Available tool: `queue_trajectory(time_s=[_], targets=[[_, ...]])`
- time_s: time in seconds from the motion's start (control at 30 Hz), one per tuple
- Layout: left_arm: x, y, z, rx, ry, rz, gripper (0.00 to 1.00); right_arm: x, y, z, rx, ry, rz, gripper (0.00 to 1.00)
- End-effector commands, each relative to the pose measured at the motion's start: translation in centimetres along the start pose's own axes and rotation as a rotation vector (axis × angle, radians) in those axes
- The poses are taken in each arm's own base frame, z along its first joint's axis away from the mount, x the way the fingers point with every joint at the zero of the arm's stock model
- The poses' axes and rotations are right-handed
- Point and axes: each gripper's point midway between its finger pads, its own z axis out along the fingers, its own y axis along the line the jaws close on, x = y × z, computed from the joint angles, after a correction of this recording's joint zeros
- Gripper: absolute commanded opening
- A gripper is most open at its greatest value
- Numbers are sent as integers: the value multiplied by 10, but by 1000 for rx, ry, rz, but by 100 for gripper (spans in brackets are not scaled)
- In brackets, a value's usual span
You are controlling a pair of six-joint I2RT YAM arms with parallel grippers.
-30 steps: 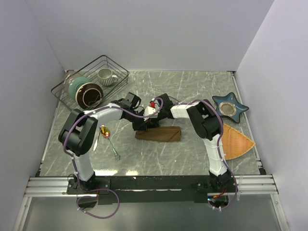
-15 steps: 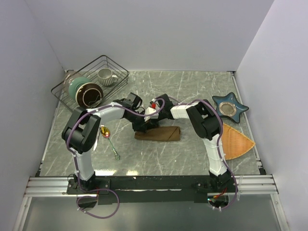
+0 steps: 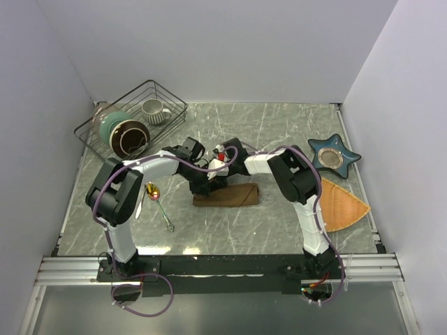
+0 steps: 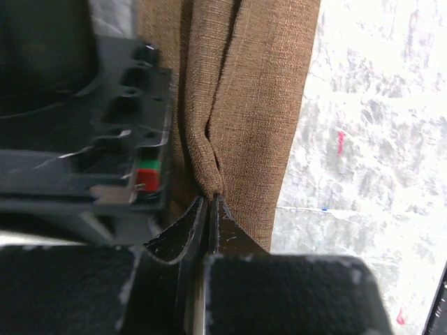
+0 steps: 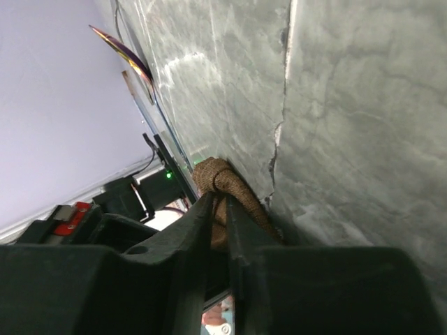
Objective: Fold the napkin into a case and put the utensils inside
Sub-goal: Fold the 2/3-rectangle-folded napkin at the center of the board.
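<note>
The dark-brown napkin [image 3: 234, 196] lies folded into a narrow strip in the middle of the table. Both grippers meet at its left end. My left gripper [image 3: 201, 185] is shut on a pinched ridge of the cloth [image 4: 258, 105], its fingertips [image 4: 209, 201] pressed together on the fold. My right gripper [image 3: 218, 180] comes in from the right, and its jaws [image 5: 218, 209] are closed narrowly on a rolled edge of the napkin [image 5: 230, 185]. The utensils lie to the left on the table: a spoon with a gold bowl [image 3: 152, 191] and a slim silver handle [image 3: 166, 218] beside it.
A black wire basket [image 3: 164, 98] at the back left holds a mug [image 3: 154, 109] and bowls [image 3: 122, 134]. A blue star-shaped dish [image 3: 334, 155] and an orange fan-shaped woven mat [image 3: 342, 206] sit at the right. Walls close in the left, back and right.
The napkin strip has shifted slightly left and toward the near edge. The right jaws have eased a little wider on the cloth.
</note>
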Motion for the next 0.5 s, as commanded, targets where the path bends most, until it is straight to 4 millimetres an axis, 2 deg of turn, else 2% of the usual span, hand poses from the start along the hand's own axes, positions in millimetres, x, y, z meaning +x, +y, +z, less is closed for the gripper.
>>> queue_trajectory(time_s=[0.0,0.1,0.2,0.33,0.37,0.47], targets=[[-6,16,3,-16,7,55,5,7,-24,-7,134,42,-8,28],[-7,14,6,6,6,57,6,4,-13,-22,150,48,-53,35],[-5,13,7,30,18,46,6,0,-12,-38,159,49,-33,41],[-1,9,8,56,33,45,7,-11,-17,-76,166,17,-2,44],[0,8,8,61,33,46,7,-19,-21,-91,164,-8,-18,45],[6,3,12,85,50,26,7,-22,-19,-122,158,-29,-54,47]])
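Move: The folded napkin's middle lies about 4 cm to the right of the right hand, 3 cm back and 2 cm below; the right hand's fingers, already parting, are still at its far edge. From the left hand, shut on the napkin's ridge, that middle is some 7 cm right, 2 cm back and 2 cm below. The spoon lies about 16 cm left of the left hand and 6 cm back, the fork roughly 22 cm left and 3 cm back. The right hand opens wider and withdraws about 6 cm right, slightly forward, off the napkin; the left stays. ##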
